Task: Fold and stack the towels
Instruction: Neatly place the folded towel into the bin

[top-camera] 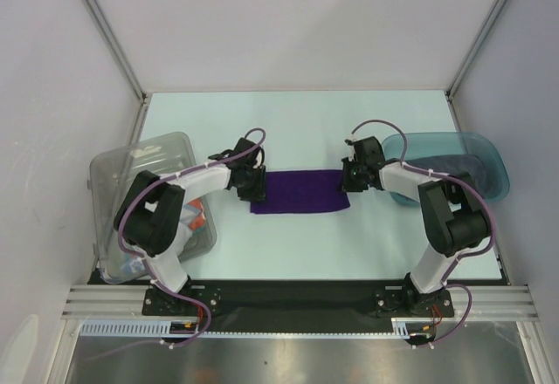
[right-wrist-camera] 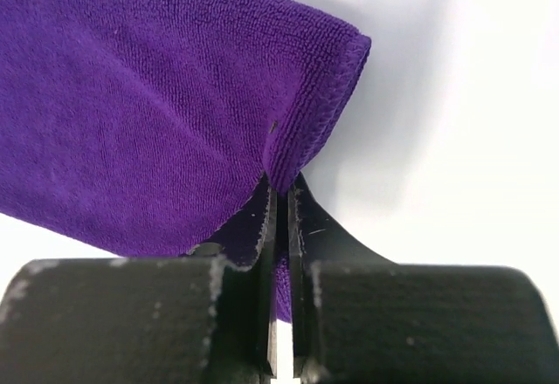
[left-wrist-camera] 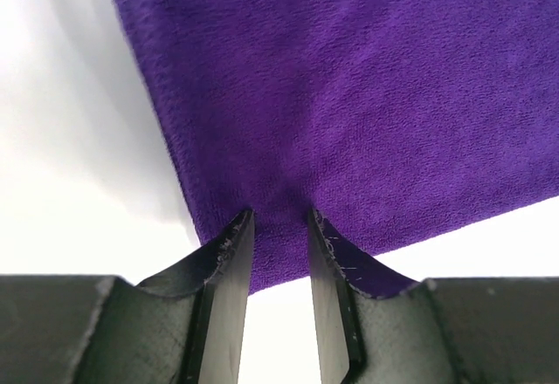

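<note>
A purple towel (top-camera: pixel 301 192), folded into a flat strip, lies on the white table between my two arms. My left gripper (top-camera: pixel 256 190) is at its left end. In the left wrist view this gripper (left-wrist-camera: pixel 279 214) has its jaws a narrow gap apart, with a puckered bit of the towel (left-wrist-camera: pixel 349 96) near its edge loose between them. My right gripper (top-camera: pixel 348 181) is at the right end. In the right wrist view it (right-wrist-camera: pixel 281 183) is shut on the middle of the towel's hemmed end, which lifts slightly there.
A clear plastic bin (top-camera: pixel 131 161) stands at the left beside the left arm, with more cloths (top-camera: pixel 196 218) bunched inside it. A teal translucent tray (top-camera: pixel 480 161) sits at the right behind the right arm. White walls close in the table's sides and back.
</note>
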You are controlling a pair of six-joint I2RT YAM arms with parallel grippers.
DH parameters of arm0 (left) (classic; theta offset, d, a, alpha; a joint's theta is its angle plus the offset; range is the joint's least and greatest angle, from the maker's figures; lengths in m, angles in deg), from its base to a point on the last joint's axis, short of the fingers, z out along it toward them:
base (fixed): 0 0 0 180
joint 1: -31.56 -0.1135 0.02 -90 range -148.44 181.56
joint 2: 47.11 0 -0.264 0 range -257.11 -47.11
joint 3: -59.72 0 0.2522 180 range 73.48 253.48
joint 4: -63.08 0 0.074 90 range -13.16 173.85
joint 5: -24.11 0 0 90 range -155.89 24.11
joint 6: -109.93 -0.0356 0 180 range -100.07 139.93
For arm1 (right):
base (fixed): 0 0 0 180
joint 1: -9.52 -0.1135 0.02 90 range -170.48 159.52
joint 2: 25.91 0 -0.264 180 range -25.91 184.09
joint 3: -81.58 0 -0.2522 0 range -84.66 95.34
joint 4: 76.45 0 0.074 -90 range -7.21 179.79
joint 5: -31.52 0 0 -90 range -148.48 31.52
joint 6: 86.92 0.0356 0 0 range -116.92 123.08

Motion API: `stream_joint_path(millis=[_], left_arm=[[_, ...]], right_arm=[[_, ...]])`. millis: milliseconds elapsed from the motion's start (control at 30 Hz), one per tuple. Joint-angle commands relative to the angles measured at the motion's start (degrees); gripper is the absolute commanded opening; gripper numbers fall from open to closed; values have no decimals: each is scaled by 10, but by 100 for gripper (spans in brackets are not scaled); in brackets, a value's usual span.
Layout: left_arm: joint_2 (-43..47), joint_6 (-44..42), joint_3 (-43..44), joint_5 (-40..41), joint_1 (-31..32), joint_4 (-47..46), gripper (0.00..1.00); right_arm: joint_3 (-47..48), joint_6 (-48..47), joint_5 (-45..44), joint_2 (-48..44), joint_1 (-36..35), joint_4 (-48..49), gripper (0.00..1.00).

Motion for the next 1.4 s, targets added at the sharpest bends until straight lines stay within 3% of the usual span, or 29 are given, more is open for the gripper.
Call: stream_joint_path(millis=[0, 300, 600, 933, 1367], left_arm=[[33, 8, -1, 13, 4, 32, 36], [150, -24, 118, 129, -9, 137, 47], [192, -57, 90, 135, -45, 141, 50], [202, -73, 69, 122, -47, 124, 54], [194, -83, 72, 91, -47, 117, 58]], right_arm=[[-6, -18, -36, -37, -7, -74, 0], [95, -30, -114, -104, -9, -259, 0], [185, -62, -203, -138, 15, -399, 0], [238, -141, -261, -163, 102, -413, 0], [334, -211, -306, -71, 265, -397, 0]])
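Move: My right hand pinches the right-hand end of the folded purple towel, whose middle lies about 13 cm to its left, level with it fore and aft. The teal bin's middle is some 27 cm to that hand's right and 6 cm ahead, with the grey towel inside about 26 cm right, 4 cm ahead. From my left hand, at the towel's left end, the bin lies roughly 52 cm right and 10 cm ahead. Keeping the towel's end shut in my right fingers, I ease back a couple of centimetres, lift, then sweep right while still climbing, about 25 cm across and 16 cm up in all, over the teal bin, the fingers swinging outward and the hand turning clockwise. My left hand comes up off the towel some 15 cm, drifts left, sinks slightly and opens wider. ##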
